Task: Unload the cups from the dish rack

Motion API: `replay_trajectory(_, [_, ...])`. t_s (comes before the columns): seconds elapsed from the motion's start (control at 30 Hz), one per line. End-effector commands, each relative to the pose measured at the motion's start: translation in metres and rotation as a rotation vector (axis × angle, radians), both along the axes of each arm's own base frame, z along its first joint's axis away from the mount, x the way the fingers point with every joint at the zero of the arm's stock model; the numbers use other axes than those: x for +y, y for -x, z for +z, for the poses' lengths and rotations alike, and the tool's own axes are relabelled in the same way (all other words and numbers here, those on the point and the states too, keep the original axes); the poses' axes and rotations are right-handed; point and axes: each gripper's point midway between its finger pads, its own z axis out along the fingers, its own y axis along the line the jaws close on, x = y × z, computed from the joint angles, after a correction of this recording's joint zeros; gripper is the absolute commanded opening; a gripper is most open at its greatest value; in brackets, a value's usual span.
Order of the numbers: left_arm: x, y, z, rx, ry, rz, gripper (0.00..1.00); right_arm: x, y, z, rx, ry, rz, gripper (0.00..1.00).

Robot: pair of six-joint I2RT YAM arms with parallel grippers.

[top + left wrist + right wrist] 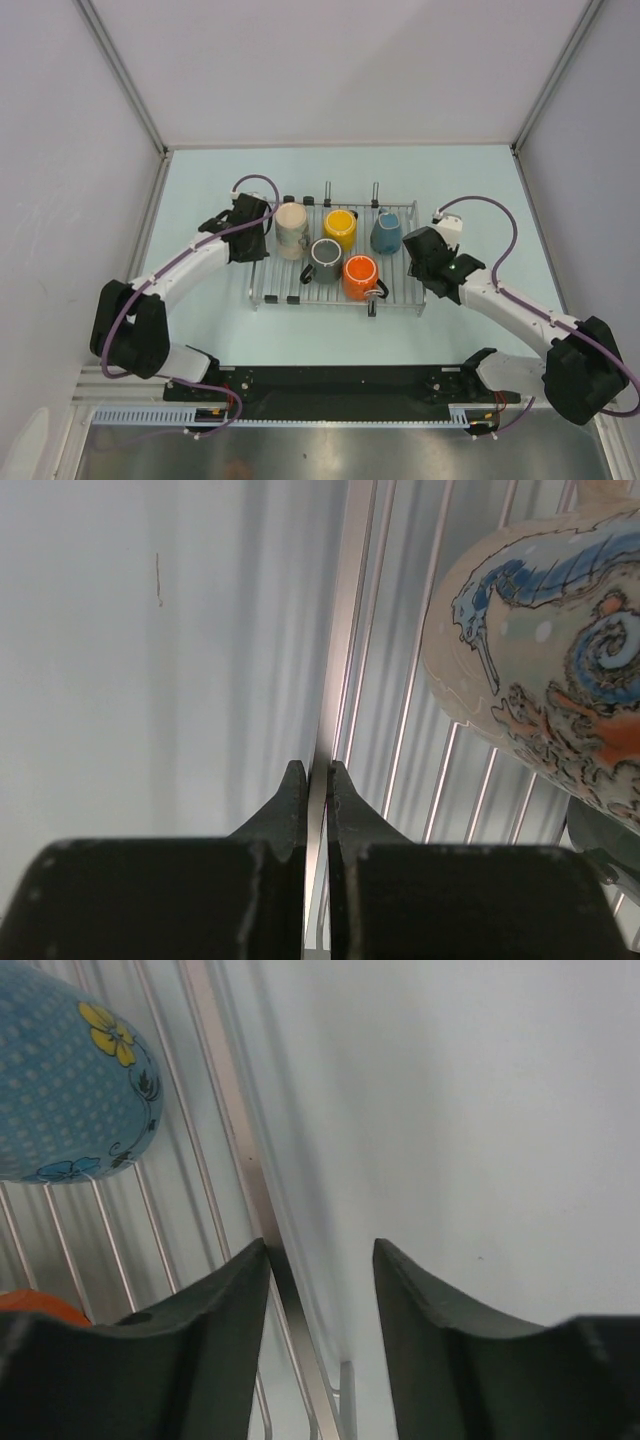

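Observation:
The dish rack (335,302) lies mid-table and carries five cups: cream (290,229), yellow (340,228), light blue (385,235), dark grey (325,262) and orange (360,276). My left gripper (262,238) is at the rack's left edge. In the left wrist view, that gripper (317,770) is shut on the flat edge bar (340,630), and the cream cup (560,680) lies to its right. My right gripper (415,258) is at the rack's right edge. In the right wrist view, it (320,1250) stands open astride the edge rail (225,1090), which runs along the left finger (240,1300). The light blue cup (70,1070) is at the upper left.
Upright prongs (327,190) stand along the rack's far side. White enclosure walls close in the pale table (200,180) on the left, right and back. The arms' base rail (340,385) runs along the near edge.

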Motion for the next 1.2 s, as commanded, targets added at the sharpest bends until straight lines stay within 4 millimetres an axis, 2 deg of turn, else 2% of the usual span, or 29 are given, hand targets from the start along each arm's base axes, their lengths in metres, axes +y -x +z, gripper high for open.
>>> replay_trajectory(0.0, [-0.006, 0.020, -0.013, 0.040, 0.075, 0.070, 0.00, 0.010, -0.010, 0.000, -0.029, -0.052, 0.007, 0.35])
replay_trajectory(0.03, [-0.007, 0.022, -0.014, 0.040, 0.076, 0.070, 0.00, 0.011, -0.009, -0.004, -0.020, -0.056, 0.008, 0.30])
replay_trajectory(0.07, [-0.007, 0.024, -0.015, 0.041, 0.081, 0.073, 0.00, 0.011, -0.008, -0.005, -0.017, -0.058, 0.009, 0.21])
replay_trajectory(0.27, [-0.012, 0.028, -0.020, 0.050, 0.084, 0.068, 0.00, 0.010, -0.006, -0.011, -0.002, -0.059, 0.005, 0.00])
replay_trajectory(0.5, [-0.013, 0.027, -0.022, 0.043, 0.084, 0.077, 0.00, 0.008, -0.007, -0.011, -0.004, -0.062, -0.005, 0.00])
replay_trajectory(0.63, [-0.021, 0.018, -0.021, 0.049, 0.099, 0.074, 0.00, 0.011, -0.016, -0.011, -0.001, -0.086, -0.011, 0.00])
replay_trajectory(0.8, [-0.034, -0.003, -0.014, 0.046, 0.122, 0.072, 0.00, 0.015, -0.035, -0.024, 0.053, -0.125, -0.024, 0.00])
replay_trajectory(0.83, [-0.039, -0.010, -0.008, 0.031, 0.135, 0.068, 0.01, 0.014, -0.042, -0.019, 0.043, -0.130, -0.032, 0.00])
replay_trajectory(0.87, [-0.041, -0.013, -0.011, 0.040, 0.130, 0.069, 0.00, 0.015, -0.047, -0.018, 0.040, -0.131, -0.033, 0.00])
replay_trajectory(1.0, [-0.044, -0.034, -0.004, 0.005, 0.117, 0.072, 0.01, 0.022, -0.067, -0.013, 0.040, -0.143, -0.026, 0.00])
replay_trajectory(1.03, [-0.044, -0.037, -0.003, 0.001, 0.107, 0.068, 0.00, 0.022, -0.070, -0.017, 0.055, -0.142, -0.031, 0.00])
replay_trajectory(1.07, [-0.046, -0.046, 0.005, -0.021, 0.109, 0.069, 0.00, 0.022, -0.077, -0.013, 0.045, -0.150, -0.036, 0.00])
replay_trajectory(1.13, [-0.045, -0.053, -0.001, -0.004, 0.090, 0.069, 0.00, 0.024, -0.084, -0.016, 0.055, -0.165, -0.038, 0.00])
replay_trajectory(1.17, [-0.045, -0.062, 0.004, -0.015, 0.092, 0.074, 0.00, 0.023, -0.091, -0.018, 0.060, -0.169, -0.048, 0.00])
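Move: Between the right hand's half-open fingers, about 1 cm to its left, is the dish rack's right rim, its middle some 2 cm ahead. The blue cup is about 8 cm ahead and 7 cm left of that hand, the orange cup roughly 13 cm left and 2 cm back. At the left hand, the shut fingers already hold the rack's left rim; from this hand the beige cup stands about 7 cm right and 5 cm ahead, the gray cup 15 cm right and 2 cm back. Closing on the rack's right rim, the right fingers shift about 1 cm left and pinch it while the left hand keeps its grip on the opposite rim. After a short hold both hands push the rack forward, level over the table, the right by about 6 cm and the left by about 4 cm, the left also easing a little to the right. ##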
